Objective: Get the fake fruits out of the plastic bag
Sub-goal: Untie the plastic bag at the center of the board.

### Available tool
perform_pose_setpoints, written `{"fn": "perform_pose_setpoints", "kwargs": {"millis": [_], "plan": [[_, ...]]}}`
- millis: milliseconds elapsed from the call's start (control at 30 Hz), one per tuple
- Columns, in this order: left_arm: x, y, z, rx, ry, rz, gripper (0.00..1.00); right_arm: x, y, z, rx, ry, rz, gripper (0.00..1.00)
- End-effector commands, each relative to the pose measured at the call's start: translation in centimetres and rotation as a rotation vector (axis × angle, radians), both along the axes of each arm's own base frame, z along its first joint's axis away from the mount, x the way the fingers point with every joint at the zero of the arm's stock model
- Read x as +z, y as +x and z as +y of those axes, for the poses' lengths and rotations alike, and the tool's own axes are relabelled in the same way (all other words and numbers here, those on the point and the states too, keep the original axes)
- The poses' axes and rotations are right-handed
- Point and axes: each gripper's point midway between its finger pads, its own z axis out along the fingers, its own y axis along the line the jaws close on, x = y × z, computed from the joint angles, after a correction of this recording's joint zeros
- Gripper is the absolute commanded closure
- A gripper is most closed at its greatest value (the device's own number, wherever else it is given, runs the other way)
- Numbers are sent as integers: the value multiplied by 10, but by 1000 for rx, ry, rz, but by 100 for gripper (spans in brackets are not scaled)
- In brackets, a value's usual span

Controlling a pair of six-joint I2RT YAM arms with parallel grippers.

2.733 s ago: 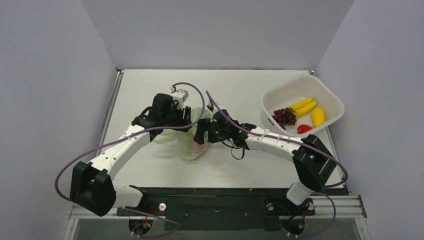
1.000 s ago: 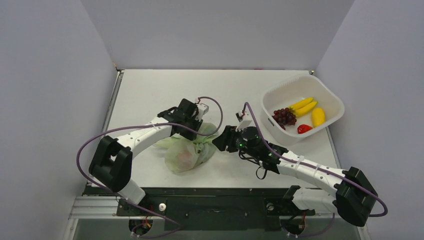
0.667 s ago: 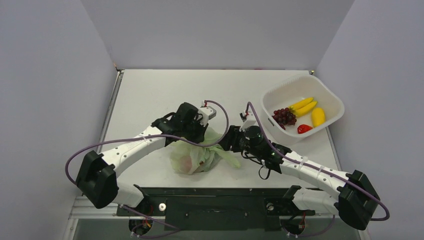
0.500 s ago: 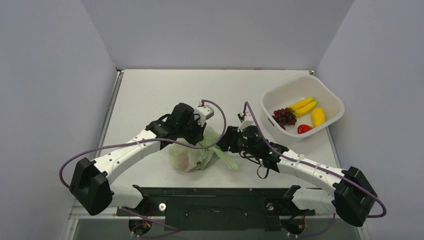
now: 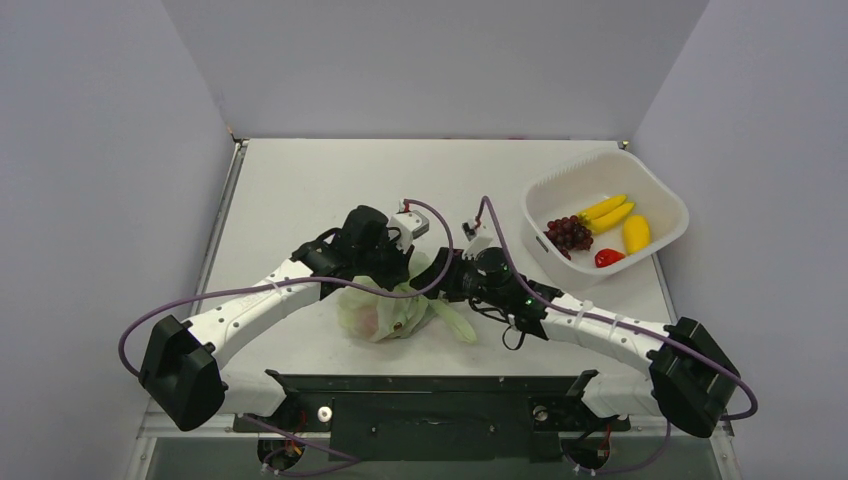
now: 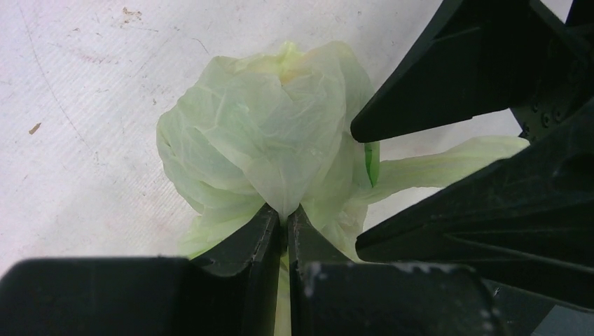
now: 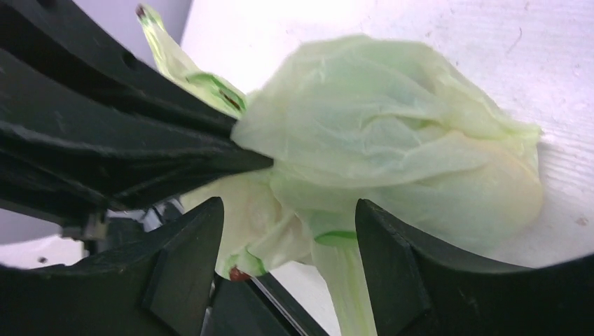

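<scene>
The pale green plastic bag (image 5: 385, 312) lies bunched on the table between the two arms. My left gripper (image 5: 400, 276) is shut on a pinched fold at the bag's top (image 6: 286, 210). My right gripper (image 5: 441, 284) is open, with folds of the bag (image 7: 392, 154) and a loose handle (image 7: 343, 280) lying between its spread fingers. In the left wrist view the right gripper's black fingers (image 6: 476, 70) reach in from the right. The fake fruits in the bag are hidden by the film; only a faint reddish patch (image 5: 372, 320) shows through.
A white basket (image 5: 600, 160) stands at the right rear with yellow bananas (image 5: 608, 212), a purple grape bunch (image 5: 568, 233), a yellow fruit (image 5: 636, 233) and a red fruit (image 5: 607, 258). Grey walls close in three sides.
My left gripper has shut on the top of the bag and gathered it up. My right gripper has moved left up against the bag and its jaws have spread wider.
</scene>
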Motion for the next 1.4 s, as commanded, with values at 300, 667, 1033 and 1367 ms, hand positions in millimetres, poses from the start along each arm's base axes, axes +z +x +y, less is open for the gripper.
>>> {"fn": "perform_pose_setpoints", "kwargs": {"millis": [300, 667, 1033, 1367], "plan": [[22, 5, -12, -37, -73, -57, 96, 31, 41, 23, -77, 339, 140, 36], [18, 7, -14, -46, -60, -57, 92, 19, 45, 27, -135, 290, 200, 76], [25, 15, 0, 26, -28, -113, 55, 45, 66, -19, -245, 255, 91, 100], [18, 22, 9, 73, 24, -117, 48, 44, 53, -38, -218, 232, 84, 100]]}}
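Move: The bunched film of the plastic bag, which the left hand still holds between its shut fingertips, lies about 4 cm ahead and 2 cm to the left of the open right hand, at its height; from the left hand it is right at the tips, at most 1 cm ahead. The pinkish fruit in the bag sits some 13 cm left of the right hand, 6 cm back and 7 cm lower, and a loose bag handle trails about 6 cm to the right, 7 cm back and 8 cm lower. The right hand reaches forward about 4 cm, rising a little and sinking again while its fingers tip down and it rolls with its left side rising, some 20 degrees in all, then eases left about 2 cm and shuts on the film beside the left fingertips, while the left hand holds still. With the film pinched, the right hand draws off about 5 cm to its right, also forward and up some 3 cm each and turning slightly clockwise, as the left fingers open to about half, let the film go and drift about 1 cm forward and left. ##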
